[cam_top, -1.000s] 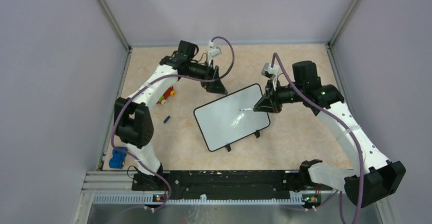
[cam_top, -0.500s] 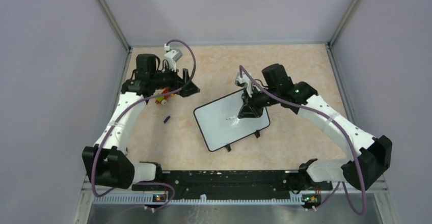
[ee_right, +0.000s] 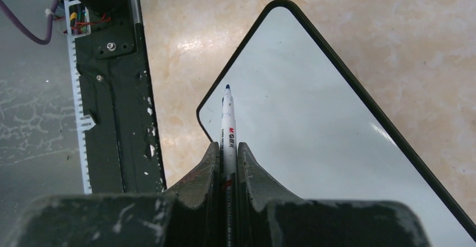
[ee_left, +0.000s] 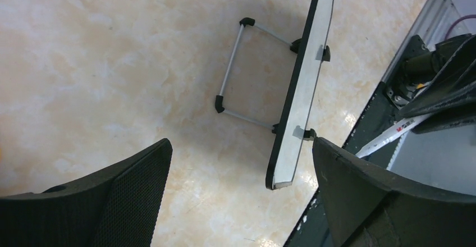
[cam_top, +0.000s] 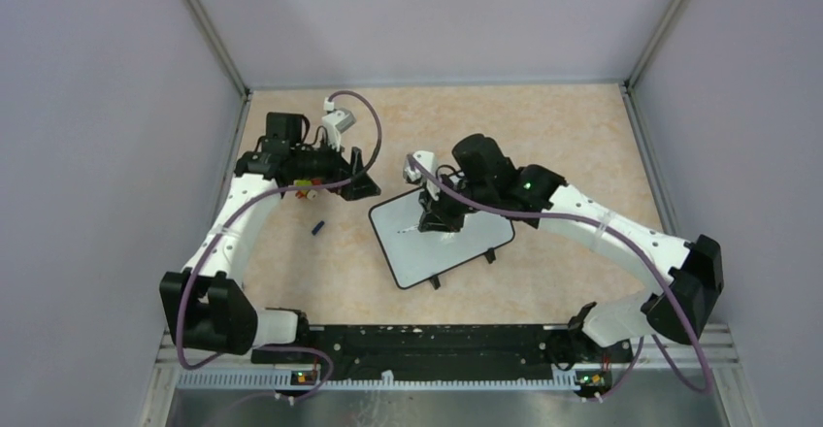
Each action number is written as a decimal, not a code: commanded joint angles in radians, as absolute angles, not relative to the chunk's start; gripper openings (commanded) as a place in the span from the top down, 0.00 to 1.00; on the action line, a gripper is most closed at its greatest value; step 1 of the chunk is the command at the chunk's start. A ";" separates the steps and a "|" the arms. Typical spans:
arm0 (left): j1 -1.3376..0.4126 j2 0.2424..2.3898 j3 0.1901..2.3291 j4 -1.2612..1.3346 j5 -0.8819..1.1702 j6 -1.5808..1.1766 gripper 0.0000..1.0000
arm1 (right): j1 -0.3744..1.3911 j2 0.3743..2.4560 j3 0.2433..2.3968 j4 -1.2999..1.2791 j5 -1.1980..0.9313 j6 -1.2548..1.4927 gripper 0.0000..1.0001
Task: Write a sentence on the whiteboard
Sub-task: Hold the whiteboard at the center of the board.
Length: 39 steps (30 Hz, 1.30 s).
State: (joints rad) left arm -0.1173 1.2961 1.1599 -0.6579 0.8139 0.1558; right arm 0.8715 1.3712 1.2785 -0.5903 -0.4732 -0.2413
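The whiteboard (cam_top: pixel 427 252) lies tilted on the table's middle, black-framed with two small feet at its near edge. My right gripper (cam_top: pixel 434 215) hovers over the board's far left part, shut on a white marker (ee_right: pixel 228 129). The marker's blue tip points at the board's left corner. The sentence is out of view; the board face (ee_right: pixel 314 118) that shows is plain white. My left gripper (cam_top: pixel 361 180) stands open and holds nothing, just beyond the board's left corner. In the left wrist view the board (ee_left: pixel 306 84) appears edge-on between the open fingers, with the left gripper (ee_left: pixel 241 146) well clear of it.
A blue marker cap (cam_top: pixel 317 226) lies on the table left of the board. Small coloured toy pieces (cam_top: pixel 312 186) sit under the left arm. The board's wire stand (ee_left: pixel 233 62) shows beneath it. A black rail (cam_top: pixel 427 340) runs along the near edge, and walls enclose the table.
My right gripper has carried the marker leftward across the board. The left arm has drawn back to the left, away from the board's far corner, its gripper staying open.
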 commanded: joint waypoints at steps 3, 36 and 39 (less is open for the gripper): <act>-0.106 1.378 1.215 -0.692 0.964 0.194 0.06 | 0.955 1.387 1.332 -0.494 -0.360 -0.268 1.00; -0.229 1.607 1.311 -0.823 1.144 0.330 0.68 | 0.989 1.406 1.344 -0.434 -0.285 -0.276 1.00; -0.247 1.619 1.322 -0.837 1.143 0.349 0.74 | 0.988 1.422 1.350 -0.429 -0.272 -0.279 1.00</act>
State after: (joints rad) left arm -0.2272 1.6089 1.2762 -0.7982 1.1110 0.2955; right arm 0.9752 1.4395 1.2915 -0.4610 -0.2955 -0.2691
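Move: The spot on the whiteboard's top edge that the left hand goes for, near its left end, lies about 6 cm right, 3 cm back and 4 cm below that hand; the board's middle is some 14 cm right, 4 back and 12 down. The marker's tip is roughly 6 cm right, 9 back, 4 down; the blue cap 12 left, 3 back, 20 down. From the right hand, the spot is 6 forward, 5 left, 5 down. No clear touch yet: the left fingers come to straddle the whiteboard's top edge near its left end, one on each side, closing from wide open to about a third. That hand travels right some 6 cm and down about 3, drawing back slightly and turning clockwise about 20 degrees while tipping down. The right hand, still gripping the marker, shifts about 3.5 cm left in front of the board, early on. ##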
